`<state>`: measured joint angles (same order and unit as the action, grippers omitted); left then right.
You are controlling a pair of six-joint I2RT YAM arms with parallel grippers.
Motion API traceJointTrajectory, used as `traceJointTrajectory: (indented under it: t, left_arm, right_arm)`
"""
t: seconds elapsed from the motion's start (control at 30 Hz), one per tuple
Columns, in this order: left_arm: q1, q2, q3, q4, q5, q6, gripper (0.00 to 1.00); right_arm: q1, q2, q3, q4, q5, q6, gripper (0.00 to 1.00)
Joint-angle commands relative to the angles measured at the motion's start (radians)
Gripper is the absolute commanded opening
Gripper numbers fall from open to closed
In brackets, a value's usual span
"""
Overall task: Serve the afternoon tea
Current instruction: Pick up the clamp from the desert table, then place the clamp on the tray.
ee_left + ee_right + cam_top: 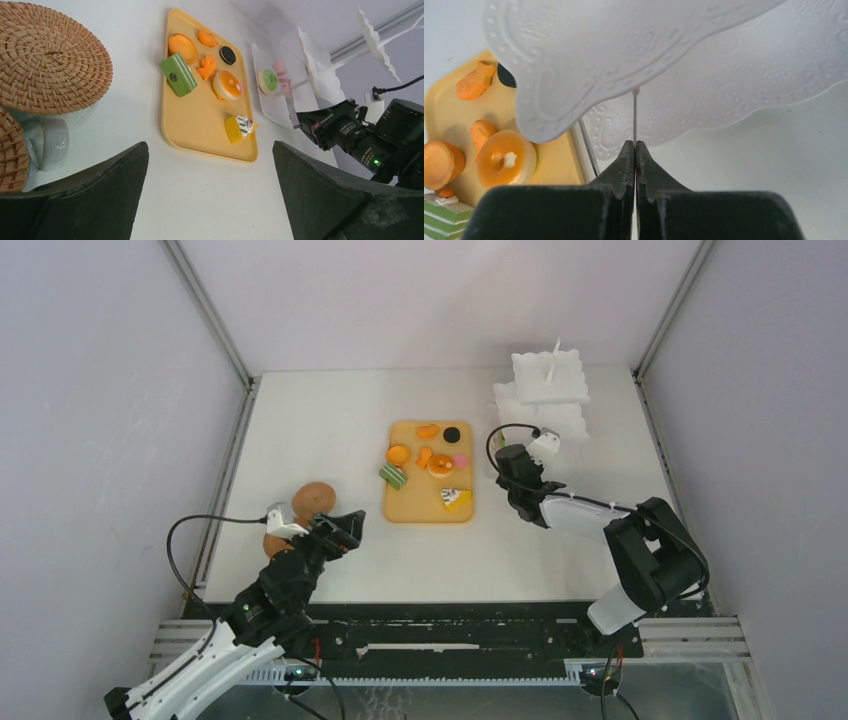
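Observation:
Toy pastries lie on a tan board (412,508): orange tarts (398,453), a black round (452,434), a green slice (177,75) and a yellow wedge (455,500). A pink-and-green round (460,460) shows by the board's right edge, and I cannot tell what it rests on. Two clear cups (52,142) topped with woven coasters (317,497) stand at the left. My left gripper (345,528) hangs open over bare table, just right of the cups. My right gripper (635,144) is shut on thin tongs (634,117) that reach under the stand's tier.
A white tiered stand (545,390) rises at the back right, its bottom plate (272,107) close to the board's right edge. Grey walls close in the table on three sides. A black rail (450,625) runs along the near edge.

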<state>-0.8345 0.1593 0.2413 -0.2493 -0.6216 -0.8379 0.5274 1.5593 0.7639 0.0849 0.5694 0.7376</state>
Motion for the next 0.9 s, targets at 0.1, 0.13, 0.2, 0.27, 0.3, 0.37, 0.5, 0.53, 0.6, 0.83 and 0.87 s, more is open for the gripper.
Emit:
traceJointTrajectory:
  t: [0.1, 0.13, 0.2, 0.27, 0.3, 0.37, 0.5, 0.53, 0.6, 0.83, 0.87]
  left_arm:
    - [0.003, -0.01, 0.011, 0.029, 0.007, 0.002, 0.98]
    - [0.003, -0.01, 0.012, 0.026, 0.007, 0.002, 0.98]
    - [0.003, -0.014, 0.012, 0.024, 0.006, 0.002, 0.98]
    - [0.003, -0.019, 0.01, 0.021, 0.006, 0.0, 0.98]
    - [0.003, -0.023, 0.01, 0.019, 0.006, 0.0, 0.98]
    - [0.003, -0.029, 0.012, 0.013, 0.005, 0.0, 0.98]
    - [0.003, -0.046, 0.011, 0.0, 0.005, -0.002, 0.98]
    - [0.003, -0.05, 0.01, -0.002, 0.005, -0.003, 0.98]
    - [0.003, -0.054, 0.008, -0.004, 0.004, -0.004, 0.98]
    - [0.003, -0.052, 0.003, -0.004, 0.006, -0.016, 0.98]
    - [0.003, -0.05, 0.001, -0.002, 0.008, -0.017, 0.98]
  right_arm:
    - [0.06, -0.08, 0.004, 0.005, 0.063, -0.047, 0.0]
    - [0.072, -0.085, 0.004, -0.002, 0.067, -0.05, 0.0]
    - [0.099, -0.097, 0.004, -0.016, 0.077, -0.055, 0.0]
    - [0.132, -0.104, 0.002, -0.038, 0.09, -0.059, 0.0]
    - [0.149, -0.109, -0.001, -0.045, 0.098, -0.061, 0.0]
    - [0.184, -0.129, -0.017, -0.057, 0.107, -0.062, 0.0]
    - [0.266, -0.199, -0.061, -0.094, 0.143, -0.063, 0.0]
    - [0.291, -0.218, -0.069, -0.109, 0.152, -0.065, 0.0]
    - [0.341, -0.258, -0.087, -0.139, 0.158, -0.071, 0.0]
    - [0.574, -0.299, -0.113, -0.197, 0.197, -0.066, 0.0]
    - [0.599, -0.291, -0.111, -0.195, 0.203, -0.061, 0.0]
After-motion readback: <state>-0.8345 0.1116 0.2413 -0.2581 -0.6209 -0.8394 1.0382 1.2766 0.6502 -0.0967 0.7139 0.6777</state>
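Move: My right hand, gripping the clamp whose pink tips reach in beneath the stand's middle tier, has the tray centre about 20 cm to its left, 2 cm nearer the base and 8 cm lower. The green donut lies some 5 cm ahead and 4 cm left of this hand; the yellow cake about 13 cm left and 8 cm back; the middle tier's centre 7 cm ahead, 5 cm right. From my left hand the tray centre is about 15 cm forward, 16 cm right, 18 cm below. Keeping my right fingers shut on the clamp, I lift about 2 cm and ease left, then speed up backwards, drawing its pink tips out from under the middle tier. I go some 13 cm back and 9 cm left in all, turning the hand about 25 degrees counter-clockwise, so the tips swing over the tray's right side. ##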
